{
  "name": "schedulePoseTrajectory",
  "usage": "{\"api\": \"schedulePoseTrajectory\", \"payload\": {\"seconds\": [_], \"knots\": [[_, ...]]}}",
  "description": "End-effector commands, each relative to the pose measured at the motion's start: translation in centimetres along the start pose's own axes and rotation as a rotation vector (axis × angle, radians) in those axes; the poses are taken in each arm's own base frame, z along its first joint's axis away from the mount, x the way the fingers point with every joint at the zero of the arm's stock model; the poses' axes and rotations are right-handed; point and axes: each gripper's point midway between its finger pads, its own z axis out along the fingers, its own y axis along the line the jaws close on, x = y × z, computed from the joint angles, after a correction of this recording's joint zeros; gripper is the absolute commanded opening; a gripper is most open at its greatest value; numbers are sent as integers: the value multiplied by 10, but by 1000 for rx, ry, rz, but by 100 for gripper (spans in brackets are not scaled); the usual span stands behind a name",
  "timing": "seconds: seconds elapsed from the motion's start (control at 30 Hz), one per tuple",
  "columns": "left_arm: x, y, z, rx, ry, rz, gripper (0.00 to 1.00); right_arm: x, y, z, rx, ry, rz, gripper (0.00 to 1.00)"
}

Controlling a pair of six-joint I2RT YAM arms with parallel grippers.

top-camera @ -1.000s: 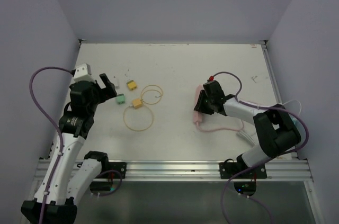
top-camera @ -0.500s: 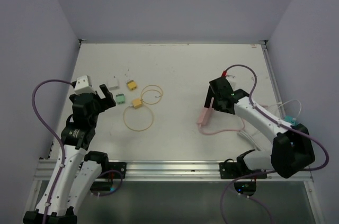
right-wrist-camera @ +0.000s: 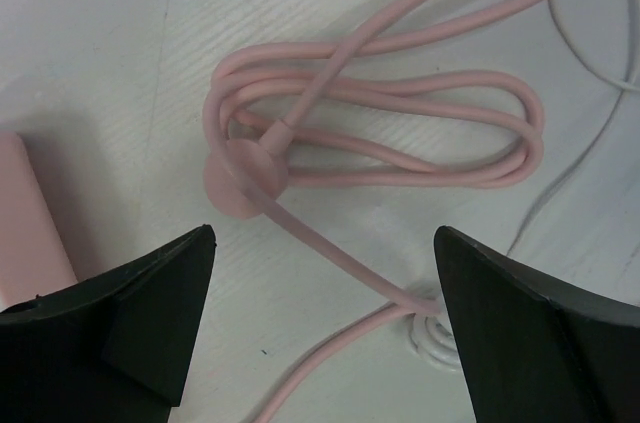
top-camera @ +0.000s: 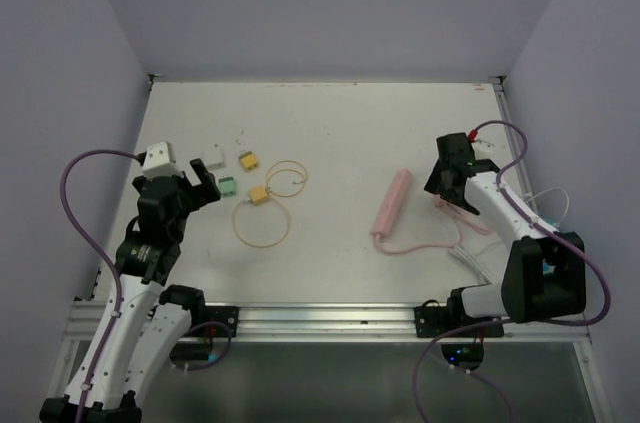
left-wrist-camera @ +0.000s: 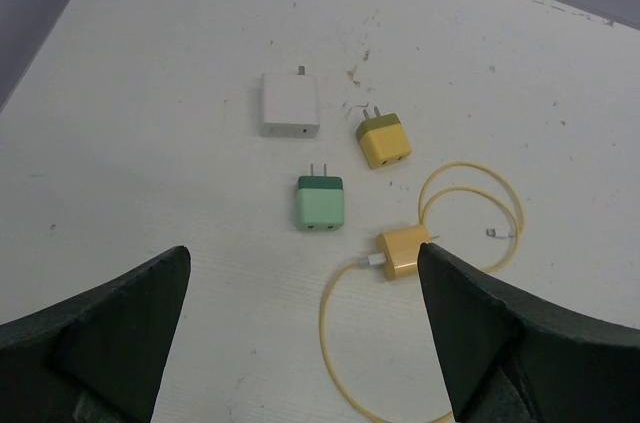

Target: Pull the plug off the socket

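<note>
The pink socket strip (top-camera: 392, 201) lies flat on the table right of centre, and its pink cord (right-wrist-camera: 380, 138) sits coiled beside it. My right gripper (top-camera: 450, 191) hovers open to the right of the strip, above the cord, holding nothing; in the right wrist view the right gripper (right-wrist-camera: 325, 338) straddles bare table and cord. Several loose plugs lie at the left: white (left-wrist-camera: 290, 103), yellow-and-green (left-wrist-camera: 384, 139), green (left-wrist-camera: 320, 205), and yellow (left-wrist-camera: 403, 251) with a yellow cable (top-camera: 262, 223). My left gripper (left-wrist-camera: 301, 255) hangs open just short of them.
A thin white cable (right-wrist-camera: 600, 73) and a small white coil (right-wrist-camera: 432, 343) lie by the pink cord on the right. Purple walls enclose the table on three sides. The metal rail (top-camera: 330, 318) runs along the near edge.
My right gripper opened and let go of the pink strip, which dropped flat on the table. That gripper then moved off to the right. The left arm barely shifted.
</note>
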Motion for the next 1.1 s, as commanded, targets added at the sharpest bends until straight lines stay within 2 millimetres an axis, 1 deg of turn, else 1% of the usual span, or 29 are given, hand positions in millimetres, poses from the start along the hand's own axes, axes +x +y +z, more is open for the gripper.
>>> {"api": "schedulePoseTrajectory", "payload": {"seconds": [0.0,0.03,0.07,0.1,0.13,0.17,0.27,0.3,0.33,0.37,0.4,0.43,0.47,0.5,0.53,0.57,0.6,0.63,0.67,0.7,0.73,0.8,0.83,0.9,0.93,0.97,1.0,1.03,1.07], "knots": [[-13,-2,1,6,-61,14,100,3,17,16,-77,49,32,93],[-13,-2,1,6,-61,14,100,3,20,19,-91,54,46,91],[-13,-2,2,5,-60,16,99,6,21,26,-84,72,47,89],[-13,-2,1,6,-60,15,100,6,22,30,-85,76,55,84],[-13,-2,2,5,-60,15,99,4,25,33,-91,74,60,82],[-13,-3,1,8,-61,17,99,7,29,38,-93,93,52,80],[-12,-4,2,12,-57,19,99,8,42,44,-125,122,44,65],[-13,-4,2,13,-58,19,99,14,46,52,-121,151,34,53],[-13,-4,2,12,-58,20,99,14,49,55,-125,153,35,46],[-13,-4,2,11,-59,19,99,16,54,59,-133,174,25,32],[-13,-4,1,12,-59,21,99,16,58,61,-141,178,23,25],[-12,-4,2,10,-58,20,99,11,64,62,-156,166,31,12],[-12,-4,1,12,-59,21,99,10,68,64,-163,170,30,8],[-12,-4,2,11,-57,20,99,10,77,67,-187,175,27,4],[-12,-5,2,13,-58,22,99,1,87,65,-214,161,34,1],[-13,-5,1,12,-60,22,99,-4,95,66,-233,154,24,0],[-12,-5,1,15,-58,23,99,-3,107,68,-259,164,5,0],[-12,-5,2,13,-58,24,99,-20,121,64,-293,133,-5,0],[-13,-5,2,12,-59,25,99,-27,131,63,-311,121,-15,0],[-12,-5,2,10,-59,26,99,-29,144,61,-334,122,-37,0],[-13,-4,2,9,-61,27,99,-44,163,60,-371,104,-56,0],[-12,-5,2,7,-57,29,98,-53,186,57,-406,92,-84,0],[-11,-4,3,4,-56,29,98,-67,206,59,-436,69,-102,0],[-11,-4,3,3,-54,32,98,-78,229,57,-468,45,-128,0],[-11,-4,3,1,-54,31,98,-102,247,47,-506,-5,-132,0],[-11,-4,3,1,-54,34,98,-97,261,57,-517,12,-156,5],[-11,-4,4,1,-53,35,98,-97,267,60,-514,24,-173,11],[-10,-4,4,0,-52,35,98,-123,282,48,-548,-30,-174,16],[-10,-4,4,0,-50,36,98,-117,291,58,-547,-13,-195,31]]}}
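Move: Some 6–7 cm below the right hand's open fingers, about 2 cm ahead and 1 cm left, lies the round pink plug. Its folded pink cord sits roughly 6 cm to the right of the plug and 3 cm nearer the base; the pink power strip stands some 12 cm left of the plug, nearly level with it. From the idle left hand, the plug is about 58 cm right, 5 cm ahead and 18 cm lower. Dropping about 6 cm and easing slightly forward, the right hand shuts its fingers on the round pink plug. It then sweeps forward, about 22 cm more, drifting left some 13 cm in a quickening run towards the far side of the table, rising a few centimetres while its wrist turns roughly 20 degrees counter-clockwise and the fingers keep their hold. ##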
